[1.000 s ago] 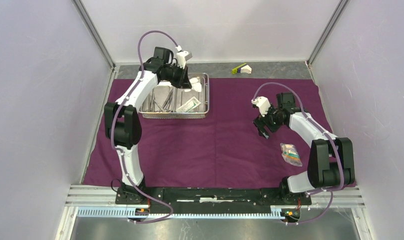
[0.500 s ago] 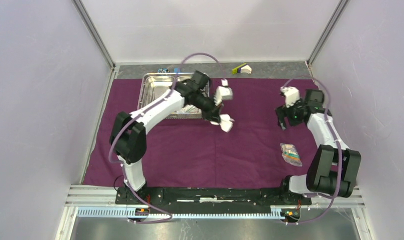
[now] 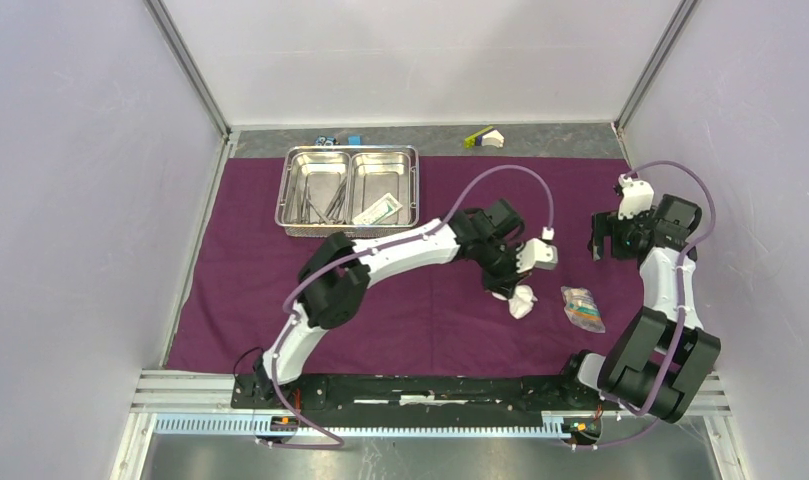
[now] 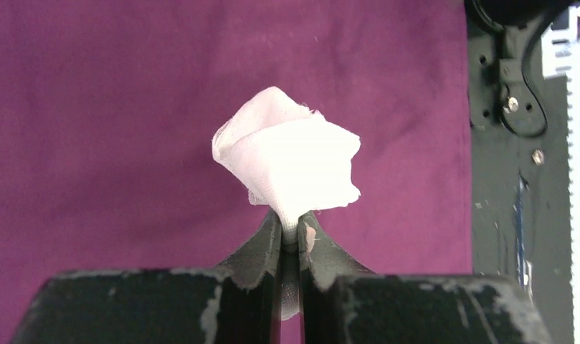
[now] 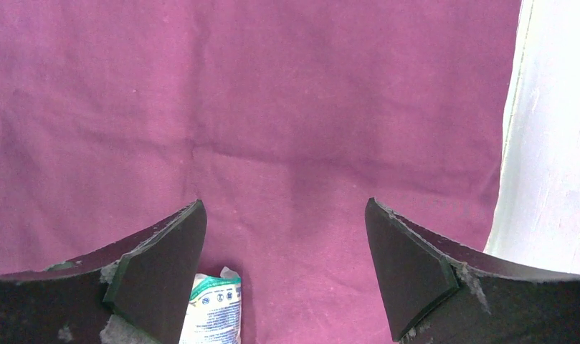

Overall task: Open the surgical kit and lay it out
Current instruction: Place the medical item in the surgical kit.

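Note:
The dark purple cloth lies spread over the table. At its far left stands the steel tray, with tweezers and forceps in its left compartment and a white packet in the right one. My left arm reaches across to the right, and its gripper is shut on a bunched white gauze just above the cloth. A small clear packet lies to the right of the gauze. My right gripper hangs open and empty over bare cloth, behind the packet.
A yellow-green and white piece and a small blue block lie on the grey strip behind the cloth. The black base rail runs along the near edge. A white side wall stands close on the right.
My left arm has swung from the tray to the right and toward the front, carrying the gauze. My right arm has drawn back to the far right, still open.

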`<state>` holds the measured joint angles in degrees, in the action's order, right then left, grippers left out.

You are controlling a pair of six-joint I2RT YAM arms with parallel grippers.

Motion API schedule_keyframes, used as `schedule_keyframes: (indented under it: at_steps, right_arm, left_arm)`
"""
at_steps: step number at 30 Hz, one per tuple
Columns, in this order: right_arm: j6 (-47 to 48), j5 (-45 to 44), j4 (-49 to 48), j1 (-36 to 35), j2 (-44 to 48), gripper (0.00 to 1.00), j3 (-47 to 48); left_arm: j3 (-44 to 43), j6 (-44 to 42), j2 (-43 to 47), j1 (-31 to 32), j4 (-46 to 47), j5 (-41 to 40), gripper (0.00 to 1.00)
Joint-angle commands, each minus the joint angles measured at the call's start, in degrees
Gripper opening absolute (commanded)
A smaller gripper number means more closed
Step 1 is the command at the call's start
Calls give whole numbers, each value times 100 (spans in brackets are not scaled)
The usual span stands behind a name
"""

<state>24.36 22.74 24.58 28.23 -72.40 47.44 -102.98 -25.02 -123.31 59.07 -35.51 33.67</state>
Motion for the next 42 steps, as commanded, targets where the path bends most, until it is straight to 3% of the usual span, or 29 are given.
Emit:
schedule_keyframes:
  at_steps: [1, 15, 25, 33, 42]
  right_arm:
    - [-100, 228, -252, 102, 172, 89, -114]
    - [40, 558, -198, 275, 102, 88, -169]
    - [104, 700, -146, 297, 62, 88, -174]
    - [126, 758, -120, 306, 17, 89, -174]
    - [130, 783, -111, 306, -20, 88, -163]
  left_arm:
    - [-905, 585, -518, 211, 334, -291, 2]
    - [-2139, 980, -1652, 555, 163, -235, 3]
    - [-2064, 921, -1890, 566, 123, -446, 8]
    - [-1906, 841, -1805, 563, 124, -677, 35]
    - [-1771, 739, -1338, 555, -35, -1035, 75]
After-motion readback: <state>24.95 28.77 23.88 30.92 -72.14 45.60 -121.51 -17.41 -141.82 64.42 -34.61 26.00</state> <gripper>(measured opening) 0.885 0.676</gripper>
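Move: The left hand, already pinching the white gauze, is taking it to a bare spot on the purple cloth about 9 cm to its right, 1 cm back and some 7 cm below. The clear packet lies beyond that spot, roughly 16 cm to the hand's right, 2 cm back and also about 7 cm down. From the idle right hand, the bare spot is some 15 cm left, 13 cm back and 9 cm lower. Rightwards first, quickly and sinking a little, the left hand carries the gauze about 7 cm towards the clear packet, then goes almost straight down for the rest of a roughly 6 cm descent to the cloth. Once low, the fingers open wide and let go of the gauze, the wrist barely turning. ##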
